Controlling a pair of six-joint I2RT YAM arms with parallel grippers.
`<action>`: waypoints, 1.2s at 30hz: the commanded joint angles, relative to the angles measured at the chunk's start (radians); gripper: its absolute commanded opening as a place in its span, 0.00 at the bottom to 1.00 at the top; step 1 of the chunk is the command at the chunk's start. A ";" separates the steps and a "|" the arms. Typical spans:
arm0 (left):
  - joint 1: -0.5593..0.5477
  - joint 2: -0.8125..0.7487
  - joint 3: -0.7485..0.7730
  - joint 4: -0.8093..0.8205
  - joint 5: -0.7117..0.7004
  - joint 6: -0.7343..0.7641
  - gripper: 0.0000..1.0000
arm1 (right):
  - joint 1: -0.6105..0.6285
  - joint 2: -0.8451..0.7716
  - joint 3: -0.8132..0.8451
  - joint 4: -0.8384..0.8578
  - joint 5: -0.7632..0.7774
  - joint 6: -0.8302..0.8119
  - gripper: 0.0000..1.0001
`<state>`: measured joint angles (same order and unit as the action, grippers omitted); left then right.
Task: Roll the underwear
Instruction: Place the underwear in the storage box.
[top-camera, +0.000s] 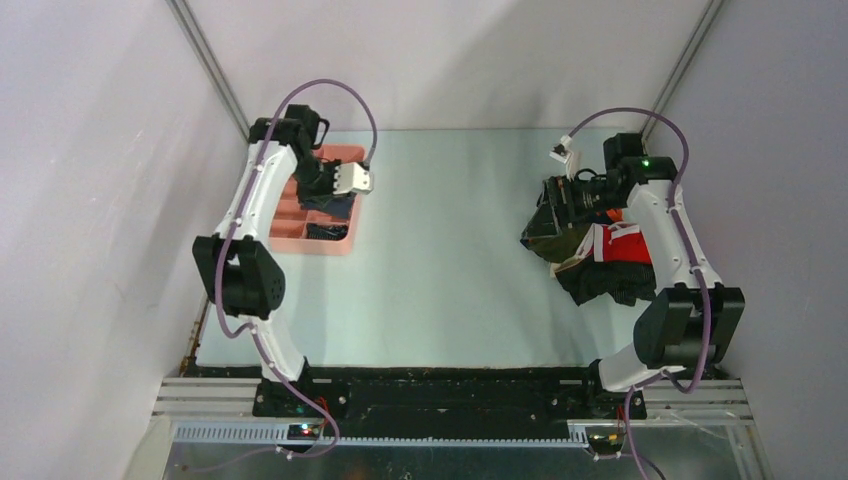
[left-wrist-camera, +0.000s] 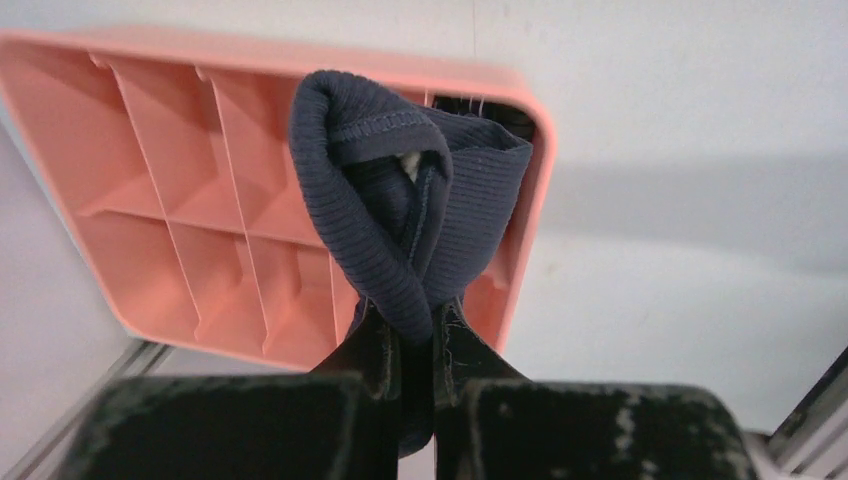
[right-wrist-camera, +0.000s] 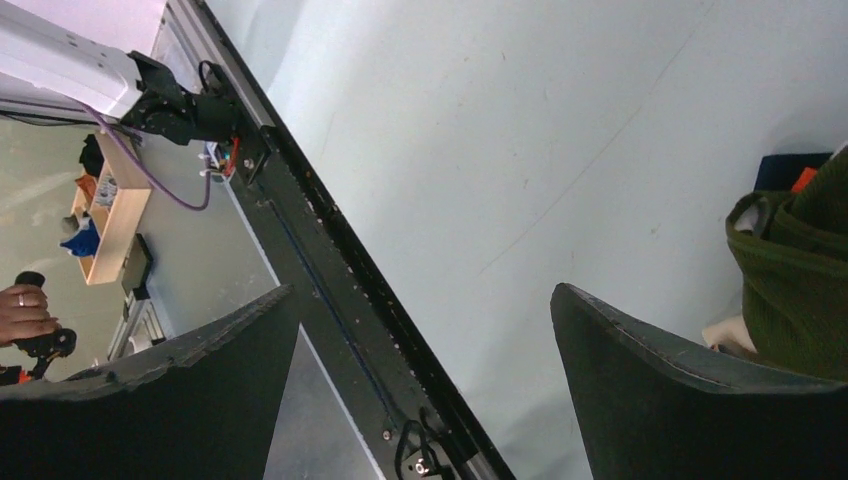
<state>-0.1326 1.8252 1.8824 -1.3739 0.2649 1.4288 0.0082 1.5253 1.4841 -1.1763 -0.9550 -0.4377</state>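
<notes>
A rolled navy underwear (left-wrist-camera: 410, 200) hangs over the pink tray (left-wrist-camera: 180, 150), and my left gripper (left-wrist-camera: 418, 340) is shut on its lower end. From above, the left gripper (top-camera: 328, 197) sits over the tray's (top-camera: 300, 238) right-hand compartments. A dark rolled piece (top-camera: 328, 232) lies in the tray's near right compartment. My right gripper (right-wrist-camera: 422, 290) is open with nothing between its fingers. It hovers at the left edge of the underwear pile (top-camera: 600, 262) on the table's right side. An olive underwear (right-wrist-camera: 800, 270) shows just right of the right finger.
The black front rail (right-wrist-camera: 330, 260) of the table runs diagonally under the right gripper. The tray stands at the table's back left, close to the left wall (top-camera: 100, 200). The pile lies close to the right wall (top-camera: 780, 200).
</notes>
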 joint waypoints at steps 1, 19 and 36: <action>0.037 0.044 -0.003 -0.016 -0.149 0.169 0.00 | 0.001 -0.080 -0.011 -0.020 0.055 -0.012 0.99; 0.053 0.232 -0.107 0.265 -0.229 0.218 0.00 | 0.010 -0.213 0.012 -0.064 0.179 0.014 0.99; 0.055 0.377 -0.072 0.218 -0.071 0.186 0.02 | 0.013 -0.168 0.016 -0.050 0.202 0.018 1.00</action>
<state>-0.0834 2.1685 1.7878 -1.1240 0.1528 1.6138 0.0132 1.3518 1.4700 -1.2369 -0.7700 -0.4248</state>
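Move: The left hand holds the rolled navy underwear above the storage box. Its compartment, second from the near end in the right-hand column, lies about 5 cm ahead, 3 cm left and 16 cm below. The rolled striped underwear is level with the hand, 3 cm left and 16 cm down; the box's middle is about 10 cm ahead and 8 cm left. From the right hand, that compartment is some 49 cm left, 14 cm ahead and 20 cm down. Left hand lowers the gripped underwear about 15 cm and 5 cm forward into the box; right hand retreats slightly. ##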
